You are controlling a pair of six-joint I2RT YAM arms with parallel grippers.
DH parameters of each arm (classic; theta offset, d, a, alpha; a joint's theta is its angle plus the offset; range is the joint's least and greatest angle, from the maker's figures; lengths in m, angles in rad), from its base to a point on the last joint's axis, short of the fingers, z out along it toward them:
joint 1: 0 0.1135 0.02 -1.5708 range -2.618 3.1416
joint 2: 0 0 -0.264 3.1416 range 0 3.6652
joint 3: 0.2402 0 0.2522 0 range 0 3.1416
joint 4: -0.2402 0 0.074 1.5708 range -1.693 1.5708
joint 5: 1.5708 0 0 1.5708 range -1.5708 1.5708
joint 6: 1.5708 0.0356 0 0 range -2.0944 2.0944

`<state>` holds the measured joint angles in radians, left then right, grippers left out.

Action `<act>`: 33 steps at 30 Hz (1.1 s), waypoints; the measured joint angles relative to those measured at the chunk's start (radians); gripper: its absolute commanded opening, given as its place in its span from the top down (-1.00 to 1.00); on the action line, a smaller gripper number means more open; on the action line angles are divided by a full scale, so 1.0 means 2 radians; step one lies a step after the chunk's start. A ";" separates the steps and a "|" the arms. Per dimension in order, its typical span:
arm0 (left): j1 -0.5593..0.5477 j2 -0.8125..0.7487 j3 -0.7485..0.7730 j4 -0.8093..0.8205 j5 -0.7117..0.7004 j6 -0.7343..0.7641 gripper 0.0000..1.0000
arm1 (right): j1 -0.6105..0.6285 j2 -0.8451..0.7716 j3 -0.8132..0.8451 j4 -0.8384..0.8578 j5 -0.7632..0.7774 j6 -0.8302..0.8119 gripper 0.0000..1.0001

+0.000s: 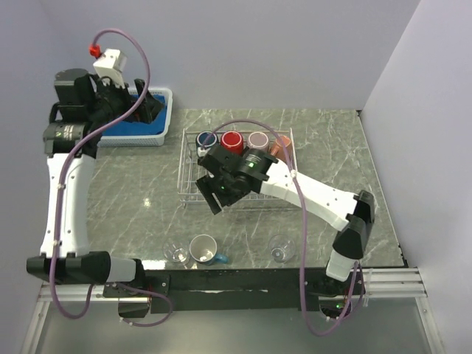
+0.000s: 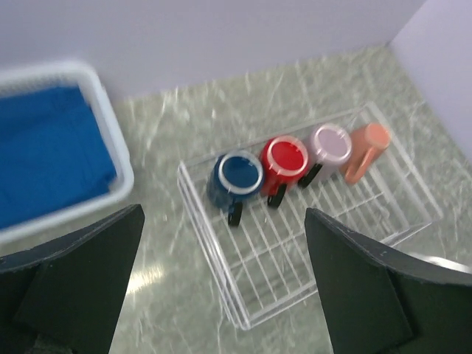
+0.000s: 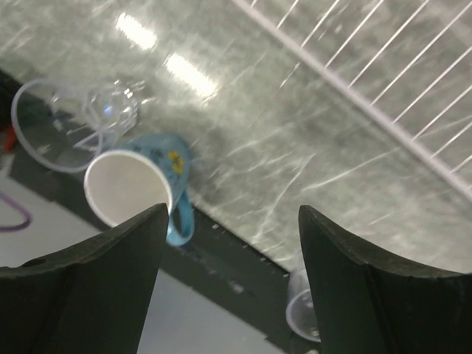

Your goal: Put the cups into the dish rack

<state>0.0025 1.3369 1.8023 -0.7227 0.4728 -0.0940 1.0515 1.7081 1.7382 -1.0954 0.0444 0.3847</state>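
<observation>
The white wire dish rack (image 1: 182, 166) holds a navy cup (image 1: 206, 139), a red cup (image 1: 232, 141), a mauve cup (image 1: 258, 140) and a salmon cup (image 1: 282, 144) in a row along its far side. Near the table's front edge stand a light blue mug (image 1: 204, 249) and two clear glass cups (image 1: 175, 255) (image 1: 282, 248). My right gripper (image 1: 221, 193) hangs open over the rack's near left corner, holding nothing. In the right wrist view the light blue mug (image 3: 140, 181) shows past the fingers. My left gripper (image 1: 150, 105) is raised and open at the back left, holding nothing.
A white basket (image 1: 133, 140) with blue cloth sits at the back left, under the left arm. Walls close in the back and the right side. The black front edge of the table runs just in front of the glasses.
</observation>
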 measured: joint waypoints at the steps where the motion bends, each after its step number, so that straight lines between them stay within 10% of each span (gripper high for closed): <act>1: 0.003 0.004 -0.016 0.003 0.003 -0.001 -0.93 | 0.003 0.012 0.017 -0.004 0.007 -0.007 -0.57; 33: 0.019 -0.066 -0.140 0.039 -0.058 -0.004 -0.93 | 0.141 0.060 -0.040 0.031 0.028 -0.041 -0.54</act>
<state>0.0406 1.2053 1.5227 -0.6441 0.3565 -0.1017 1.3327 1.8271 1.6588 -1.0340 0.1009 0.3035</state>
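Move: The white-and-blue cup I am going for with my open right hand lies some 6 cm back and 6 cm to the left of it, roughly 15 cm below. One clear glass stands about 7 cm farther left of the cup, the other some 23 cm to the cup's right, both nearly level with it. The dish rack's middle is about 19 cm ahead of my right hand and 4 cm right. From my left hand the cup is roughly 24 cm back, 11 cm right and far below. I draw my right hand back about 9 cm from the rack side towards the white-and-blue cup, sinking some 6 cm, mostly in the second half, and drifting 4 cm left. I turn it about 20 degrees counter-clockwise with the fingers kept open, ending just above the cup, not yet around it. My empty left hand dips about 7 cm while easing forward, then pulls back, rising a little before sinking again. ##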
